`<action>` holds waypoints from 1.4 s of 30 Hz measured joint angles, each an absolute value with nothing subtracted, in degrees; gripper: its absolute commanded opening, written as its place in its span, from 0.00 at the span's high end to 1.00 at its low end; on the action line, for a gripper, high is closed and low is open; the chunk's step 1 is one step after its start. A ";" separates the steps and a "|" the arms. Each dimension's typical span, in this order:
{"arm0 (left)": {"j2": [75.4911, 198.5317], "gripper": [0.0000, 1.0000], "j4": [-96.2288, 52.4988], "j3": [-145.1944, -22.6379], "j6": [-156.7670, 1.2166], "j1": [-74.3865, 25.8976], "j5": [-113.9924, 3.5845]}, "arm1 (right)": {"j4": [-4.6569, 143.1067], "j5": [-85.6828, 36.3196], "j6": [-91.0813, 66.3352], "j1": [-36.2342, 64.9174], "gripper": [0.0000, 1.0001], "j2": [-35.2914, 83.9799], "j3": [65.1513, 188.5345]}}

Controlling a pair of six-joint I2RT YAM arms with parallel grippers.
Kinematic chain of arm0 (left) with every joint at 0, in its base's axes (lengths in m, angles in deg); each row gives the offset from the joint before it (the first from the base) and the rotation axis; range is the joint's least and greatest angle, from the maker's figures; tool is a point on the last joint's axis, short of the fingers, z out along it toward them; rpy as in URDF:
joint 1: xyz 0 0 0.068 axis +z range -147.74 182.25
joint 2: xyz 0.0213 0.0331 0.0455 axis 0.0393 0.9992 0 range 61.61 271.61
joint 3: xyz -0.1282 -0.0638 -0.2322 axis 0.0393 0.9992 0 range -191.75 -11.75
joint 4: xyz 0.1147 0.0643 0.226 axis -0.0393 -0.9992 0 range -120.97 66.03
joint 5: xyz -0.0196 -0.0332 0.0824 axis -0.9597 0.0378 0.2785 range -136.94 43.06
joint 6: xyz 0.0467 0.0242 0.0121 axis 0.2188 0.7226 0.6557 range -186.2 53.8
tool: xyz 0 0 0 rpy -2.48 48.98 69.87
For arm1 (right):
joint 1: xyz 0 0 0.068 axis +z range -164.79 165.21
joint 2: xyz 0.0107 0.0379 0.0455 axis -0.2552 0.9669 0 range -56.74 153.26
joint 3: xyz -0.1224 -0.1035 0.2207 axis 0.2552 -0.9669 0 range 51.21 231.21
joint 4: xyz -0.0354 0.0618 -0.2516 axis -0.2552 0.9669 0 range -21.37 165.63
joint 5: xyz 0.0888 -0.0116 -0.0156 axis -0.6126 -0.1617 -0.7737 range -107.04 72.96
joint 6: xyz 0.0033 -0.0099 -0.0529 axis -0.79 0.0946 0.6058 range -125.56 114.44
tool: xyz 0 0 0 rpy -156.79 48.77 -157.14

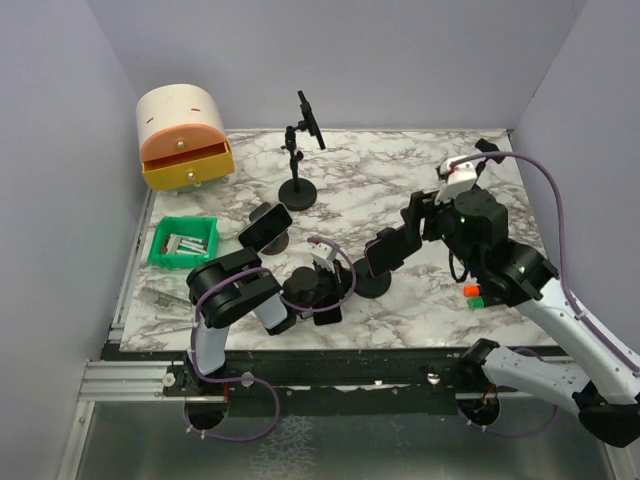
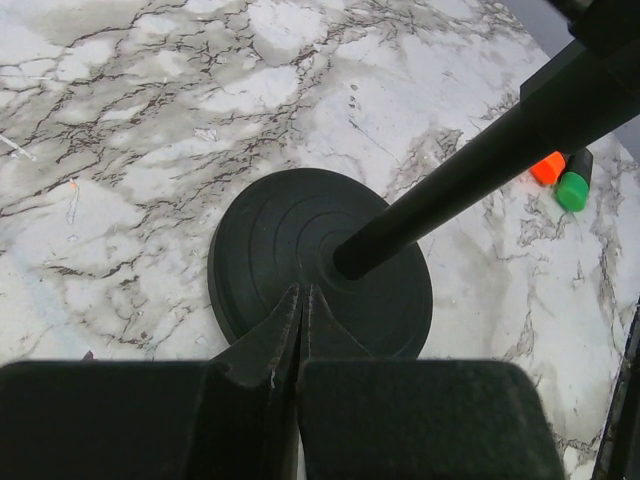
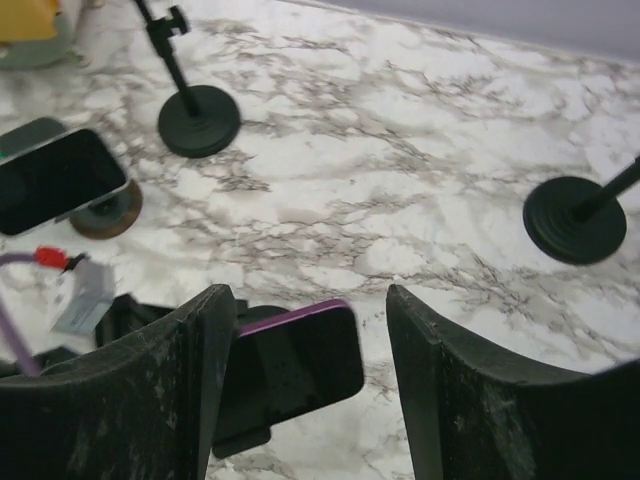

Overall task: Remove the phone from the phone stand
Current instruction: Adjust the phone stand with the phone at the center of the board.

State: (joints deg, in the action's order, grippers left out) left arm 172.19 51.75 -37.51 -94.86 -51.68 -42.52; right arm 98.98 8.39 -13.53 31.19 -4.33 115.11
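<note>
The phone, black with a purple edge, sits tilted in the clamp of the phone stand. It also shows in the top view as the dark phone. My right gripper straddles its end with the jaws open: the left finger is against the phone and a gap remains before the right finger. My left gripper is shut with nothing in it, its tips resting on the stand's round black base beside the pole.
A second phone lies on a wooden disc. Another stand holds a phone at the back. A yellow-orange drawer box and a green bin sit at left. Orange and green caps lie to the right. A further stand base is nearby.
</note>
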 measured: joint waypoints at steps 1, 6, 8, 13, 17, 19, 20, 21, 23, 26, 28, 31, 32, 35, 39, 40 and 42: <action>172.19 1.00 51.91 -37.35 -94.95 -51.72 -42.52 | 98.08 5.96 -13.96 26.91 0.36 -3.70 114.76; 172.21 1.00 52.78 -36.61 -95.34 -51.83 -42.47 | 94.54 -2.74 -15.69 15.02 0.42 -0.55 113.16; 172.32 1.00 53.04 -36.59 -95.36 -51.83 -42.47 | 93.08 -5.66 -16.08 14.23 0.44 1.37 113.07; 172.96 1.00 54.07 -36.59 -95.54 -51.83 -42.41 | 90.61 -10.91 -16.63 13.97 0.51 4.52 110.45; 173.57 1.00 55.12 -36.59 -95.58 -51.85 -42.43 | 90.72 -13.20 -17.09 13.97 0.56 5.28 108.51; 173.83 1.00 55.62 -36.59 -95.67 -51.87 -42.43 | 90.58 -13.73 -17.44 13.95 0.58 5.22 107.61; 173.92 1.00 55.73 -36.59 -95.69 -51.87 -42.43 | 90.50 -13.82 -17.59 13.92 0.59 5.00 106.93; 173.96 1.00 55.78 -36.59 -95.71 -51.87 -42.43 | 90.37 -13.88 -17.83 13.86 0.59 4.74 106.12; 174.05 1.00 55.95 -36.59 -95.74 -51.87 -42.43 | 90.26 -14.06 -18.49 13.66 0.60 3.93 104.18; 174.20 1.00 56.15 -36.59 -95.76 -51.87 -42.43 | 90.28 -15.02 -19.95 13.49 0.61 2.42 100.73; 174.22 1.00 56.24 -36.59 -95.76 -51.87 -42.43 | 90.30 -15.98 -21.13 13.49 0.61 1.41 98.61; 174.22 1.00 56.24 -36.59 -95.76 -51.87 -42.43 | 90.30 -17.31 -23.23 13.49 0.61 -0.51 96.14; 174.22 1.00 56.24 -36.59 -95.76 -51.87 -42.43 | 90.30 -17.84 -23.78 13.49 0.61 -1.10 95.68; 174.22 1.00 56.24 -36.59 -95.76 -51.87 -42.43 | 89.99 -19.30 -25.48 13.49 0.61 -2.13 95.35; 174.22 1.00 56.24 -36.59 -95.78 -51.87 -42.41 | 89.73 -19.63 -26.97 13.49 0.58 -2.70 95.35; 174.22 1.00 56.24 -36.59 -95.78 -51.87 -42.43 | 89.84 -19.48 -27.21 13.49 0.58 -3.04 95.35; 174.22 1.00 56.24 -36.59 -95.76 -51.87 -42.43 | 90.17 -19.24 -27.36 13.49 0.56 -3.37 95.41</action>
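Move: Below the right hand, roughly 11 cm down, 4 cm to its left and about level with it forward, is the phone on the phone stand. The round stand base is some 3 cm ahead, 9 cm left and 30 cm down; a flat phone lies on the table about 20 cm left, 4 cm back and 31 cm down. From the left hand, the stand's phone is some 8 cm right, 1 cm ahead and 15 cm up. Swinging out beyond the phone, the right hand first goes about 6 cm forward and 3 cm right, then comes down some 13 cm and draws back about 5 cm towards the phone's right side. Its fingers tip down about 20 degrees, its left side rolls up a little, and the part-open fingers close further without shutting. Contact with the phone or stand head can't be made out. ##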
